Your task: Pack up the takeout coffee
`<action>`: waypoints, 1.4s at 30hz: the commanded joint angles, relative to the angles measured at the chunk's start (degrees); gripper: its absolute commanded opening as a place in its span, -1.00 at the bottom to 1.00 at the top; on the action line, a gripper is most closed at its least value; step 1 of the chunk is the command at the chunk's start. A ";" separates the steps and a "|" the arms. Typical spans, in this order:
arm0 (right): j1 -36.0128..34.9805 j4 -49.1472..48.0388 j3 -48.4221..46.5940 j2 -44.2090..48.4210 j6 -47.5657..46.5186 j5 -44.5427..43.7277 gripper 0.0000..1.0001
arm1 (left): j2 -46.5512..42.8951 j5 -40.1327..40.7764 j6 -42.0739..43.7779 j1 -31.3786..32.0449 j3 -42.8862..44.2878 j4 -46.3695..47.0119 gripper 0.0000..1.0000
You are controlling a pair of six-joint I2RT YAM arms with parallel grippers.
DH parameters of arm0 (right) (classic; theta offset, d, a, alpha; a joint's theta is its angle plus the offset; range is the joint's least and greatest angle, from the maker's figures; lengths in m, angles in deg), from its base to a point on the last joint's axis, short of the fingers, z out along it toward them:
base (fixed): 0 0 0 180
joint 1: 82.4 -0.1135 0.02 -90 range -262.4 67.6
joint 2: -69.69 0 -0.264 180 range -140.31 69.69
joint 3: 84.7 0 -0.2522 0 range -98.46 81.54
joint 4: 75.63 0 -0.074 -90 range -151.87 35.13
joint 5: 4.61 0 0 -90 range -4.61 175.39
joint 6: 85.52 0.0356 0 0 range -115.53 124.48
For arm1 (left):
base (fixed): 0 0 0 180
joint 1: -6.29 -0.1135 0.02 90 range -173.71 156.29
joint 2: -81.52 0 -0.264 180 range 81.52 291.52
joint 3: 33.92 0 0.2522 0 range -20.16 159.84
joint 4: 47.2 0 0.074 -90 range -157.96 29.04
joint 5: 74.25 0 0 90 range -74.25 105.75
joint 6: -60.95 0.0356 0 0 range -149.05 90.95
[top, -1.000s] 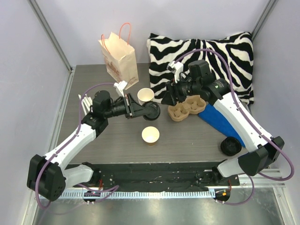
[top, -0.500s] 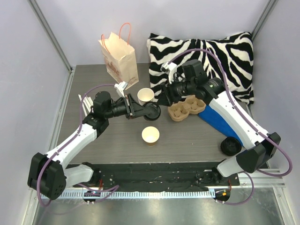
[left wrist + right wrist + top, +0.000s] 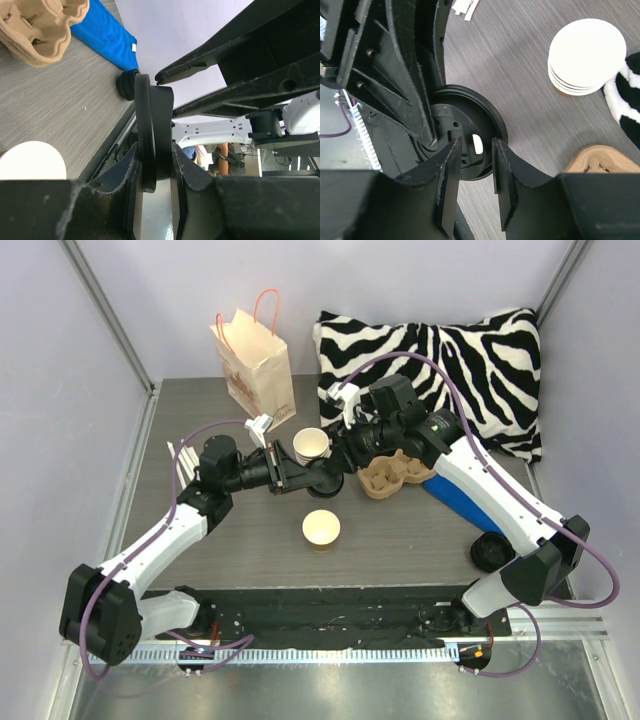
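No lidded brown cup is in view. My left gripper [image 3: 318, 478] is shut on a round black lid [image 3: 327, 479], held edge-on between its fingers in the left wrist view [image 3: 152, 135]. A lidless paper cup [image 3: 321, 528] stands on the table just in front of it; its white rim shows in the left wrist view [image 3: 32, 161]. My right gripper [image 3: 345, 454] is open, right beside the lid. In the right wrist view its jaws [image 3: 475, 165] stand apart over the lid's [image 3: 470, 131] near edge, without pinching it.
A stack of cream cups [image 3: 311, 445] stands behind the lid. A cardboard cup carrier [image 3: 395, 472] lies to the right, with a blue cloth [image 3: 470, 495] and a pile of black lids [image 3: 492, 552]. A paper bag [image 3: 258, 365] and a zebra pillow [image 3: 450, 355] are at the back.
My right gripper has moved left from above the carrier to the lid held by my left gripper. The left arm and the lid have stayed put.
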State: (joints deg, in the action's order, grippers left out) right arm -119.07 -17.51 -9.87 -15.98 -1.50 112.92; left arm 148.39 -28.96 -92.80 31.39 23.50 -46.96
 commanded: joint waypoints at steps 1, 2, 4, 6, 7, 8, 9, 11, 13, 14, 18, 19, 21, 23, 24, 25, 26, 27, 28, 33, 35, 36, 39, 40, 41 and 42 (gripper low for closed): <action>-0.51 -1.29 -1.75 -0.20 -1.14 -3.18 -0.26 | 0.28 -2.40 -1.03 -0.23 -0.24 4.28 -1.00; -0.51 -1.38 -1.75 -0.20 -1.14 -3.44 -0.28 | 0.28 -2.58 -1.29 -0.23 -0.50 4.72 -1.00; -0.51 -1.47 -1.75 -0.11 -1.32 -3.97 -0.29 | 0.19 -2.84 -1.82 -0.14 -0.85 5.16 -1.00; -0.51 -1.38 -1.66 -0.20 -1.32 -4.15 -0.38 | 0.10 -2.75 -2.96 -0.23 -1.64 6.03 -1.00; -0.51 -1.47 -1.75 -0.20 -1.23 -4.15 -0.41 | 0.10 -2.84 -3.49 -0.23 -1.91 7.26 -1.00; -0.51 -1.38 -1.75 -0.20 -1.23 -3.80 -0.47 | 0.19 -2.75 -3.75 -0.23 -2.09 7.53 -1.00; -0.51 -1.38 -1.83 -0.20 -1.32 -3.62 -0.49 | 0.10 -2.75 -3.84 -0.23 -2.09 7.53 -1.00; -0.43 -1.29 -1.84 -0.20 -1.32 -2.75 -0.53 | 0.45 -2.75 -4.19 -0.23 -2.09 7.88 -1.00; -0.60 -0.94 -1.84 -0.20 -1.49 -2.04 -0.53 | 0.71 -2.58 -4.63 -0.23 -1.91 8.58 -1.00; -0.69 -0.94 -1.75 -0.11 -1.75 -1.87 -0.52 | 0.89 -2.66 -4.72 -0.32 -1.82 8.50 -1.00; -1.56 -0.59 -0.78 0.24 -2.90 -3.09 -0.50 | 1.24 -2.93 -4.90 -0.32 -1.65 8.94 -1.00; -1.74 -0.59 -0.43 0.33 -3.16 -3.44 -0.50 | 1.42 -3.02 -5.24 -0.32 -1.56 9.29 -1.00; -2.36 -0.59 0.18 0.50 -3.77 -4.93 -0.62 | 1.68 -3.28 -5.60 -0.32 -1.47 9.73 -1.00; -2.62 -0.59 0.36 0.68 -4.13 -5.73 -0.90 | 1.77 -3.37 -5.60 -0.32 -1.30 9.73 -1.00; -2.62 -0.59 0.36 0.68 -4.22 -5.91 -0.98 | 1.95 -3.45 -5.51 -0.32 -1.30 9.73 -1.00; -2.62 -0.50 0.45 0.85 -4.30 -6.43 -0.98 | 1.86 -3.46 -5.51 -0.23 -1.30 9.38 -1.00; -2.62 -0.50 0.45 0.94 -4.39 -6.52 -0.98 | 1.77 -3.46 -4.82 -0.32 -1.30 8.86 -0.86; -2.62 -0.41 0.45 0.94 -4.48 -6.96 -0.98 | 1.60 -3.46 -4.11 -0.40 -1.21 7.98 -0.75; -2.62 -0.41 0.54 1.20 -4.48 -7.83 -0.98 | 1.07 -3.72 -3.41 -0.84 -1.21 5.80 -0.58; -2.62 0.11 1.41 1.64 -5.71 -9.95 -0.98 | -1.56 -6.44 4.30 -4.79 -0.59 -5.45 0.47; -2.62 0.11 1.42 1.38 -5.89 -9.95 -0.98 | -3.67 -8.02 6.61 -8.56 -0.50 -10.91 0.67; -2.62 0.20 1.33 1.21 -5.80 -9.86 -0.98 | -4.37 -8.81 8.71 -10.06 -0.33 -13.88 0.71; -2.80 0.81 1.24 0.59 -5.54 -9.51 -0.98 | -6.84 -11.53 14.59 -16.65 1.16 -22.66 0.78; -3.41 0.90 1.50 0.42 -5.45 -9.42 -0.98 | -7.36 -12.06 15.57 -20.49 1.43 -24.18 0.79; -3.94 0.99 1.85 0.33 -5.01 -9.42 -0.98 | -8.15 -13.20 16.54 -22.45 1.60 -25.50 0.82; -4.72 0.91 2.90 -0.02 -4.83 -9.60 -0.98 | -8.42 -13.56 17.24 -24.38 1.87 -28.12 0.83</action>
State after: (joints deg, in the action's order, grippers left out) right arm -121.71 -16.23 -8.21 -16.17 -6.35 103.83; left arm 142.71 -37.53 -83.11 13.90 22.15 -63.63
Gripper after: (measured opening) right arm 0.033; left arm 0.901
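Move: The lid is already held by its rim in the left gripper, its middle some 3 cm to that hand's right and at its height. From the right hand, the lid's middle lies about 3 cm left, 3 cm back and 2 cm lower. From the left hand, the single cup stands about 10 cm back, 1 cm right and 13 cm below; the cup stack about 8 cm ahead, 1 cm left and 11 cm below. The cup tray lies roughly 12 cm right of the right hand, 4 cm ahead and 17 cm down. Hold the lid almost still with the left gripper while you shut the right fingers fully, pinching the near part of its rim. Then open the left gripper wide, let go and draw it away left about 8 cm, sinking a little. Ease the right hand down some 2.5 cm as it takes the lid, tilting slightly, and keep the pinch. ##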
